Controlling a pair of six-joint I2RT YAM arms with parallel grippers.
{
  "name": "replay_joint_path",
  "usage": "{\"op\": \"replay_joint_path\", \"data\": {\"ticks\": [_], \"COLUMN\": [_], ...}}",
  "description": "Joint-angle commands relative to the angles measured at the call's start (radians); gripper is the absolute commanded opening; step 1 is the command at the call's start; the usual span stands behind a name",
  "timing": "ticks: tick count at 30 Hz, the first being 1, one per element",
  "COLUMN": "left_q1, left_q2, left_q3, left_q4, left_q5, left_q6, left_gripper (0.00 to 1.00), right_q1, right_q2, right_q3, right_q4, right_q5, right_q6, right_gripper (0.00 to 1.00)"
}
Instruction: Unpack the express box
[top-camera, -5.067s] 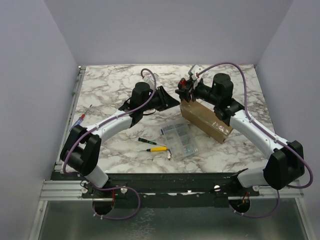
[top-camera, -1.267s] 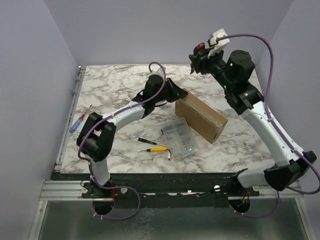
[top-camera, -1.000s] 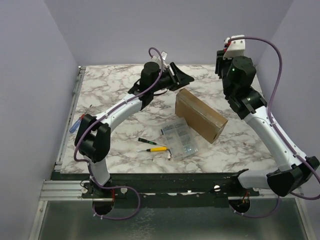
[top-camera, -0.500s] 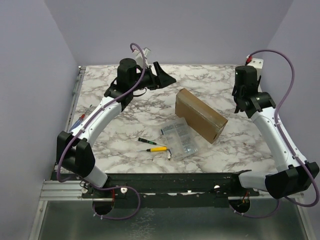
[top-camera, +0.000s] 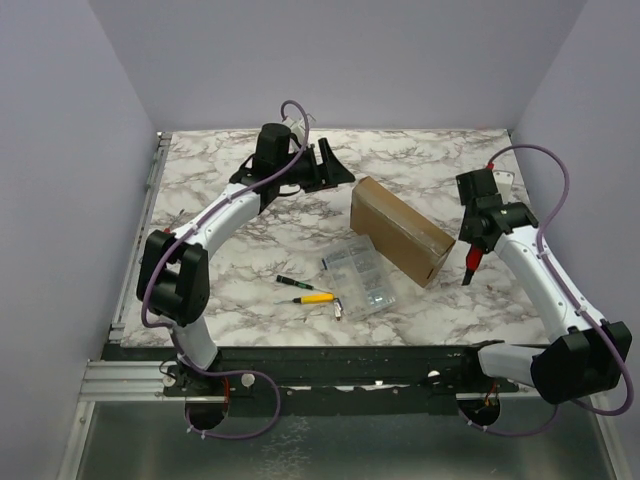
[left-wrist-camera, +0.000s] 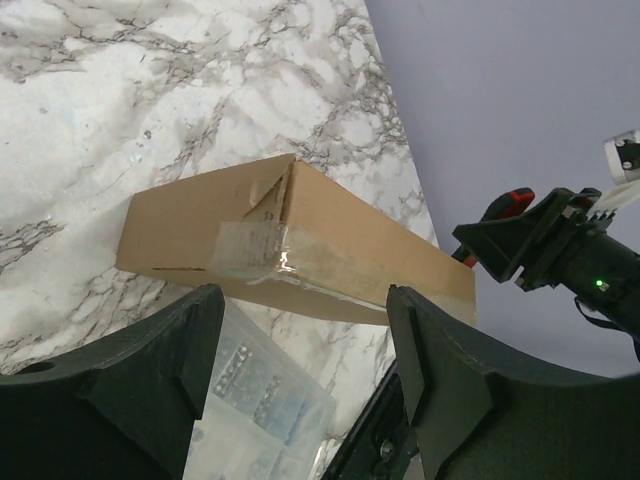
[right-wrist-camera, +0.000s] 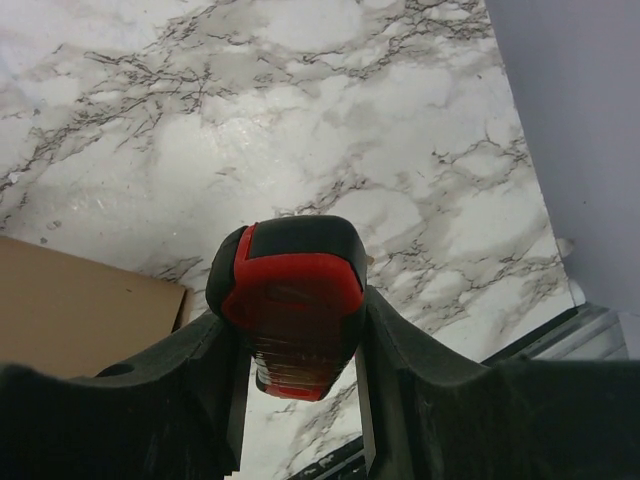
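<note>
The express box, a long, deep brown cardboard box, lies shut and slantwise at mid-table. In the left wrist view clear tape crosses a seam on the express box. My left gripper hovers open and empty just beyond the box's far left corner, facing it. My right gripper hangs at the box's right end, shut on a red and black cutter. In the right wrist view the cutter's handle sits between the fingers, and a box corner shows at the left.
A clear plastic compartment case of small parts lies against the box's near side, also in the left wrist view. A yellow-handled screwdriver and a green-tipped one lie left of it. Purple walls enclose the table.
The right arm came down from high at the back to the box's right end, still holding the cutter. The left arm swung left, then back toward the box, and its jaws widened.
</note>
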Motion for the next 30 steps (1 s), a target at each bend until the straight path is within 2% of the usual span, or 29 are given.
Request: {"op": "replay_joint_path", "data": {"ticks": [1, 8, 18, 24, 30], "left_q1": [0.0, -0.062, -0.105, -0.115, -0.176], "left_q2": [0.061, 0.142, 0.163, 0.178, 0.163], "left_q3": [0.058, 0.095, 0.08, 0.12, 0.116], "left_q4": [0.002, 0.02, 0.175, 0.191, 0.182], "left_q5": [0.047, 0.062, -0.009, -0.047, -0.138], "left_q6": [-0.005, -0.03, -0.154, -0.167, -0.144], "left_gripper": [0.73, 0.72, 0.69, 0.71, 0.71], "right_q1": [-0.011, -0.011, -0.011, -0.013, -0.014], "right_q2": [0.014, -0.02, 0.031, 0.14, 0.241], "right_q3": [0.001, -0.054, -0.075, -0.001, 0.15], "right_q4": [0.008, 0.059, 0.253, 0.313, 0.213], "right_q5": [-0.1, -0.251, -0.309, -0.22, -0.045], "right_q6": [0.042, 0.113, 0.175, 0.06, -0.039], "right_gripper": [0.0, 0.01, 0.01, 0.0, 0.0]}}
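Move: The express box stands on its long edge, its middle about 17 cm to the left hand's right, 6 cm nearer the base and 17 cm below. The clear parts case lies some 12 cm back and 5 cm right of that hand, about 24 cm down. From the right hand, which already holds the knife, the box's middle is roughly 17 cm left, 5 cm ahead and 10 cm below, the parts case about 28 cm left, level with it, 17 cm down. Leftward and down some 4 cm, its left side rolling up by nearly 20 degrees, then forward about 7 cm, the right hand brings the knife close beside the box's near right end, still gripping it. The left hand, fingers staying open, sinks about 4 cm and swings some 7 cm right to the box's far end, then rises nearly 3 cm; it seems to touch the box there. ##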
